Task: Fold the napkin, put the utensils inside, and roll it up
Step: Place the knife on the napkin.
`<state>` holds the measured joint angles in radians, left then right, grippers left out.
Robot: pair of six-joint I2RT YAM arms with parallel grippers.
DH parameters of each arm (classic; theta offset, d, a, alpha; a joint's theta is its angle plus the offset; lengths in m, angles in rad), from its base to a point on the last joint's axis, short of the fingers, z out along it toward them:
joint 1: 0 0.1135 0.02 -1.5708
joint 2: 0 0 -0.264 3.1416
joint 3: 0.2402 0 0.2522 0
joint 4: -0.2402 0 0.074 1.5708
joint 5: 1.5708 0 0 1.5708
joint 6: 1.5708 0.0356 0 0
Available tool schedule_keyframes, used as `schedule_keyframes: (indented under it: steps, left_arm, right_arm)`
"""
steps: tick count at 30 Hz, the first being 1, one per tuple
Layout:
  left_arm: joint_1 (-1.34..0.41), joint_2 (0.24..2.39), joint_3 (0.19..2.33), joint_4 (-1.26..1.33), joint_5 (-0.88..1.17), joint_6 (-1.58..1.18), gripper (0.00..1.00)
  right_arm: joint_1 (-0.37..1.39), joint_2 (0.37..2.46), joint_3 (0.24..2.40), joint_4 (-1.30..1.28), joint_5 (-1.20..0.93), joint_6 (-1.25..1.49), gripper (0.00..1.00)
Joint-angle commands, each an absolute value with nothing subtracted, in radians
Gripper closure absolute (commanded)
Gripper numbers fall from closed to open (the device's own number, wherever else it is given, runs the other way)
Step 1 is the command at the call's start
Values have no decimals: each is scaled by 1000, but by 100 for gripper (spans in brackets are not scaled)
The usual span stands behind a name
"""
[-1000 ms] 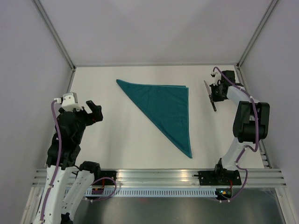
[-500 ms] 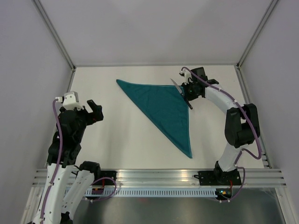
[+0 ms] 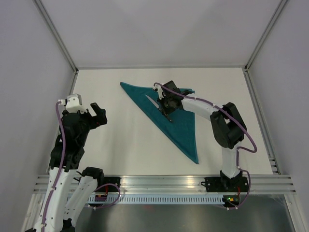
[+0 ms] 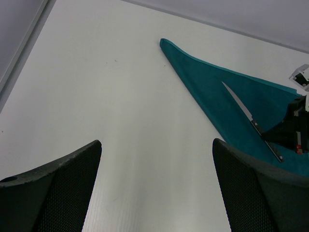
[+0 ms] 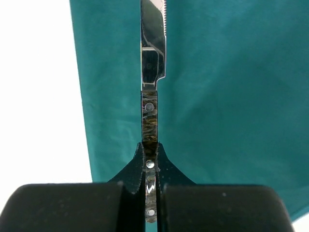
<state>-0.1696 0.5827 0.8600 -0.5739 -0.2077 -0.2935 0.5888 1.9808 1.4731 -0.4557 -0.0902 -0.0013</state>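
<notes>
The napkin [image 3: 181, 118] lies folded into a teal triangle in the middle of the table. It also shows in the left wrist view [image 4: 217, 92] and under the right wrist camera [image 5: 231, 96]. My right gripper [image 3: 167, 104] reaches over the napkin's upper part, near its long slanted edge. It is shut on the dark handle of the knife [image 5: 150, 72]. The silver blade [image 3: 153, 102] points toward the far left and lies just above or on the cloth [image 4: 244, 110]. My left gripper [image 3: 87, 112] is open and empty at the left of the table, well away from the napkin.
White table top [image 3: 120, 140] with raised rails at the left [image 3: 73, 87] and right [image 3: 258, 116] edges. Grey walls close off the sides and the back. The arm bases sit on the metal rail [image 3: 164, 182] at the near edge.
My right arm swung left from the table's right edge, carrying the knife across to the upper part of the napkin. The left arm and the napkin stayed put.
</notes>
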Motion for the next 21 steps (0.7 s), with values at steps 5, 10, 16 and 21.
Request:
schedule_keyframes:
  steps: [5,10,16,21]
  left_arm:
    - [-166,591,851,-563,-222,-253,0]
    - [-166,594,851,-563,-222,-252,0]
    - [-164,597,853,-563,-221,-252,0]
    - [-164,597,853,-563,-219,-252,0]
  right_arm:
    - [666,2026,1517,-382,-23,61,100]
    - [695,2045,1506,-367,-18,81,99]
    - [709,2059,1497,-367,-18,97,99]
    - [715,2062,1491,-368,-25,103,100]
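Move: I already hold the knife by its handle over the folded napkin, blade pointing forward and left. Its place, the strip just inside the napkin's slanting left edge, lies about 5 cm left, 2 cm back and some 4 cm below my right hand. The napkin's far left corner is roughly 18 cm ahead and 25 cm left, its near corner 25 cm back and 17 cm right. From my left hand that strip lies about 12 cm ahead, 29 cm right and 25 cm down. I carry the knife with my right hand about 5 cm to the left towards the napkin's slanting edge, sinking some 3 cm and drawing back about 2 cm on the way, easing off as I come low over the cloth. My wrist barely turns, so the blade keeps its line along the edge, and my fingers stay shut on the handle. ##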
